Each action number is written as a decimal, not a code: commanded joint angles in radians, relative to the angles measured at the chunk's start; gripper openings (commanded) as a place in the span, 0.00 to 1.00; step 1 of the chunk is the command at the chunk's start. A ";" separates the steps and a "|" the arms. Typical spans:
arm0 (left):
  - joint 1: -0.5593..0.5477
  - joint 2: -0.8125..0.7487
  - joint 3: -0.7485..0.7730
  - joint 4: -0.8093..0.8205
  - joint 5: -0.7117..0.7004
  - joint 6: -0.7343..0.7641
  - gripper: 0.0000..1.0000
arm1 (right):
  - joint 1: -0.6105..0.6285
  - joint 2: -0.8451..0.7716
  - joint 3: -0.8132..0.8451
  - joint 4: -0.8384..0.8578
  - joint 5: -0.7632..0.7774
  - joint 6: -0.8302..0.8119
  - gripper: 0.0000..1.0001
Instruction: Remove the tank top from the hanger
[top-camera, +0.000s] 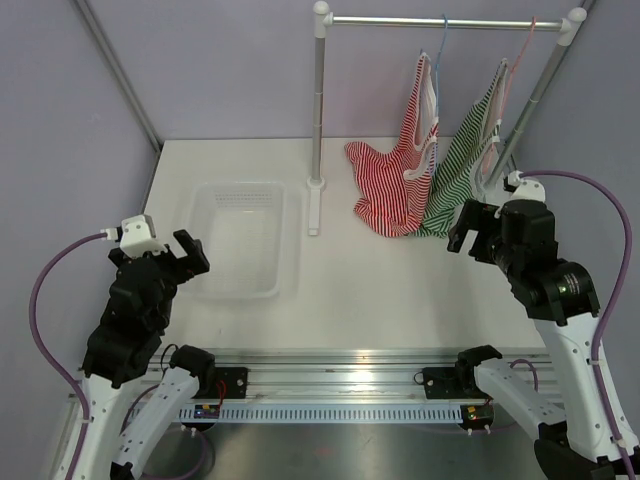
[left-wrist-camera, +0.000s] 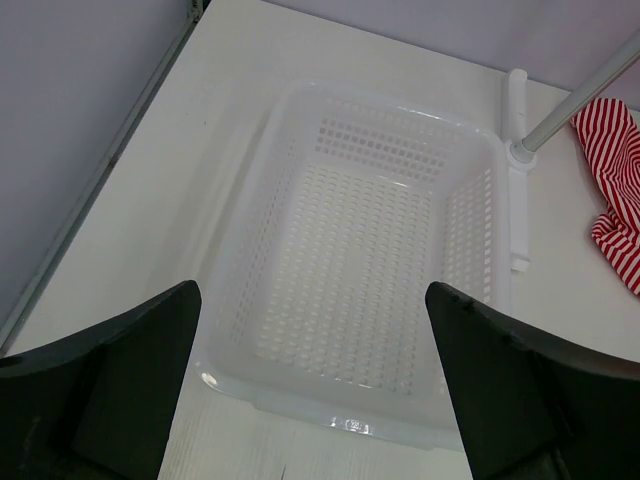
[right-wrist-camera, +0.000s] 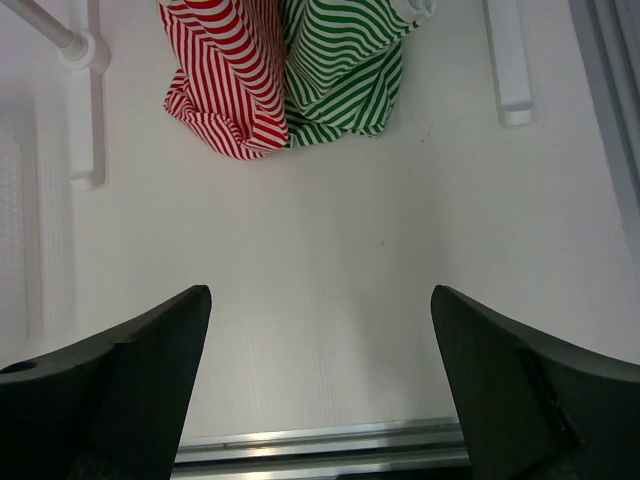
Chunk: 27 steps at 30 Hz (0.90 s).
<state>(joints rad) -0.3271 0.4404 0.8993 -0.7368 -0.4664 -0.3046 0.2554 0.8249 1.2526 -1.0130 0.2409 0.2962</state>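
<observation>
A red-and-white striped tank top (top-camera: 392, 178) hangs from a blue hanger (top-camera: 441, 50) on the rail (top-camera: 445, 22), its lower part bunched on the table. A green-and-white striped tank top (top-camera: 462, 170) hangs beside it on a pink hanger (top-camera: 518, 55). Both show at the top of the right wrist view, the red top (right-wrist-camera: 222, 75) left of the green top (right-wrist-camera: 340, 65). My right gripper (top-camera: 466, 226) is open and empty, just right of the green top's hem. My left gripper (top-camera: 190, 252) is open and empty over the near left edge of the basket (top-camera: 240, 240).
The white perforated basket (left-wrist-camera: 370, 250) sits at the table's left centre, empty. The rack's left post (top-camera: 318, 110) stands on a white foot (top-camera: 314, 205) right of the basket; its right post (top-camera: 530, 100) slants down behind my right arm. A metal rail (top-camera: 340, 385) runs along the near edge.
</observation>
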 joint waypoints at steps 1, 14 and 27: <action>0.005 0.008 -0.010 0.060 0.021 -0.005 0.99 | 0.005 -0.001 0.051 0.102 -0.061 0.023 0.99; 0.014 -0.012 -0.037 0.068 0.040 0.001 0.99 | 0.005 0.308 0.385 0.284 -0.155 -0.034 0.99; 0.016 -0.006 -0.048 0.077 0.083 0.007 0.99 | 0.005 0.813 0.919 0.187 -0.005 -0.190 0.76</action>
<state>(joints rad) -0.3176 0.4393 0.8593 -0.7151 -0.4122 -0.3042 0.2562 1.5749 2.0342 -0.7864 0.1749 0.1772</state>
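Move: The near shoulder strap of the red-striped tank top, on the blue hanger, is about 24 cm ahead of my right hand, 7 cm to its left and 11 cm above it. The green-striped tank top hangs some 10 cm right of that strap and about 6 cm lower. The rail is roughly 12 cm beyond the strap and 15 cm above it. From my left hand the strap lies about 25 cm ahead, 50 cm right and 12 cm up. I send my open right hand up and forward towards the near strap on the blue hanger, rising some 13 cm, mostly early, then driving nearly level, about 20 cm forward in all and 6 cm left. The fingers tip up about 15 degrees and, late in the reach, begin to narrow to roughly three quarters open, with strap and hanger arm lined up between them; contact can't be seen. ##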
